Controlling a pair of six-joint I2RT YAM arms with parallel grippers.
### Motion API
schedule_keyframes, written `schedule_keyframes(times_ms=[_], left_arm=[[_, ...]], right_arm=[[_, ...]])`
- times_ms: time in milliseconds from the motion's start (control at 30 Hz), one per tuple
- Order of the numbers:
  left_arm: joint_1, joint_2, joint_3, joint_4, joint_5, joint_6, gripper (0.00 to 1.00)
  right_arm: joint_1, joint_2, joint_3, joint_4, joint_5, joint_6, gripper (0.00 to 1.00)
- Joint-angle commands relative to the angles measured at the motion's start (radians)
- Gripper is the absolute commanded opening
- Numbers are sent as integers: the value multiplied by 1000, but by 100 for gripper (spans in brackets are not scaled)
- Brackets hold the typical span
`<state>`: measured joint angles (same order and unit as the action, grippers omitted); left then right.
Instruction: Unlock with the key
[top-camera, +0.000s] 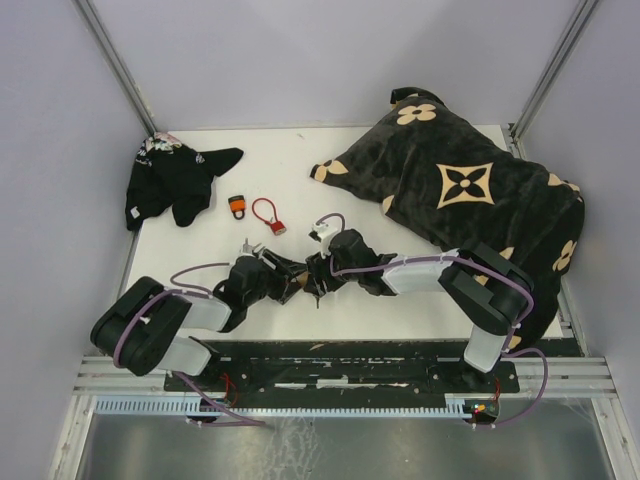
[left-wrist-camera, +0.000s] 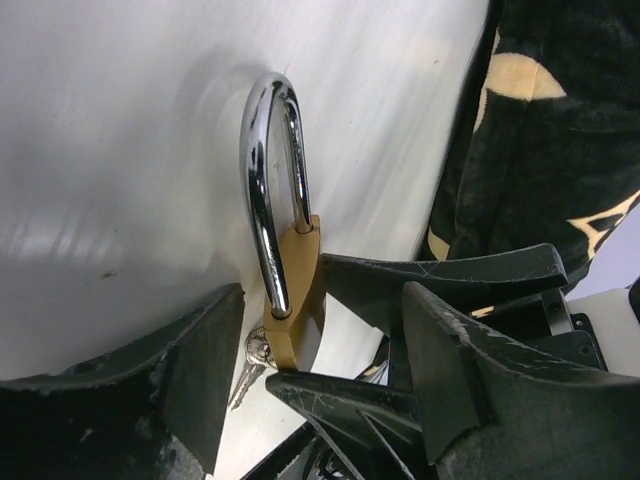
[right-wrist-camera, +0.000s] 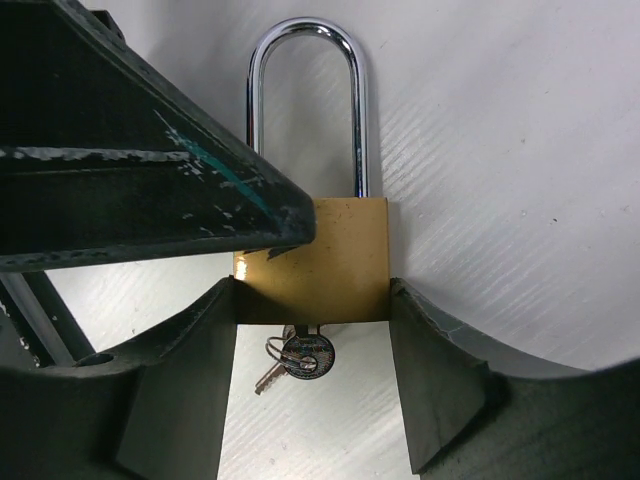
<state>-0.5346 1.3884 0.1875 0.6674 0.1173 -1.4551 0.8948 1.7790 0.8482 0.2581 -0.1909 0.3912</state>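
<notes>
A brass padlock (right-wrist-camera: 320, 255) with a chrome shackle (right-wrist-camera: 305, 35) sits between the fingertips of my right gripper (right-wrist-camera: 312, 290), which press on both side edges of its body. A silver key (right-wrist-camera: 305, 357) sticks in the bottom of the lock, with a ring and a second key hanging from it. In the left wrist view the padlock (left-wrist-camera: 297, 290) shows edge-on, with the key (left-wrist-camera: 258, 350) under it. My left gripper (left-wrist-camera: 322, 300) stands open around the lock and a right finger, and one of its fingers (right-wrist-camera: 150, 190) crosses the lock's upper left corner. From above, both grippers (top-camera: 300, 278) meet at the table's front middle and mostly hide the lock.
A small orange padlock (top-camera: 238, 206) and a red cable lock (top-camera: 268, 216) lie behind the grippers. A black cloth (top-camera: 175, 180) sits at the back left. A large dark bag with beige flower marks (top-camera: 470, 190) covers the right side of the white table (top-camera: 270, 160).
</notes>
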Motion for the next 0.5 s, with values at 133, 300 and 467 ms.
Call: schedule_keyframes(times_ms=[133,300,467], left_arm=[[-23,121,35,47,13,-45,63],[-28,173,32,99,-1,-41,51],[-27,172,32,162,-3,-2,28]], right_arm=[[3,-6,-26,189,-31,83,28],[2,-5,-43,246,-40,87,29],[2,-47,-70,269,-37,77,34]])
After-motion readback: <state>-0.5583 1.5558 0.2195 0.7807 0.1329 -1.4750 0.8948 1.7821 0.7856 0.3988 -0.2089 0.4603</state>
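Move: The brass padlock is still clamped by its body in the right hand's fingers, right at that hand's point, with the inserted key and its ring about 4 cm back and 3 cm to the right. From the left hand, the padlock body is some 2 cm to the right, 2 cm below and about level fore and aft; the red cable lock is about 10 cm ahead, 4 cm left and 4 cm below that hand. The left hand eases to its right by about 1.5 cm and sinks by about as much, the rightward slide coming first and the sinking late, while its fingers close from roughly three-quarters open to a third, from straddling the padlock loosely to hugging the two broad faces of its body below the shackle. The right hand keeps its grip on the body's edges and nearly holds its place, only rolling its left side up by about 5 degrees. ##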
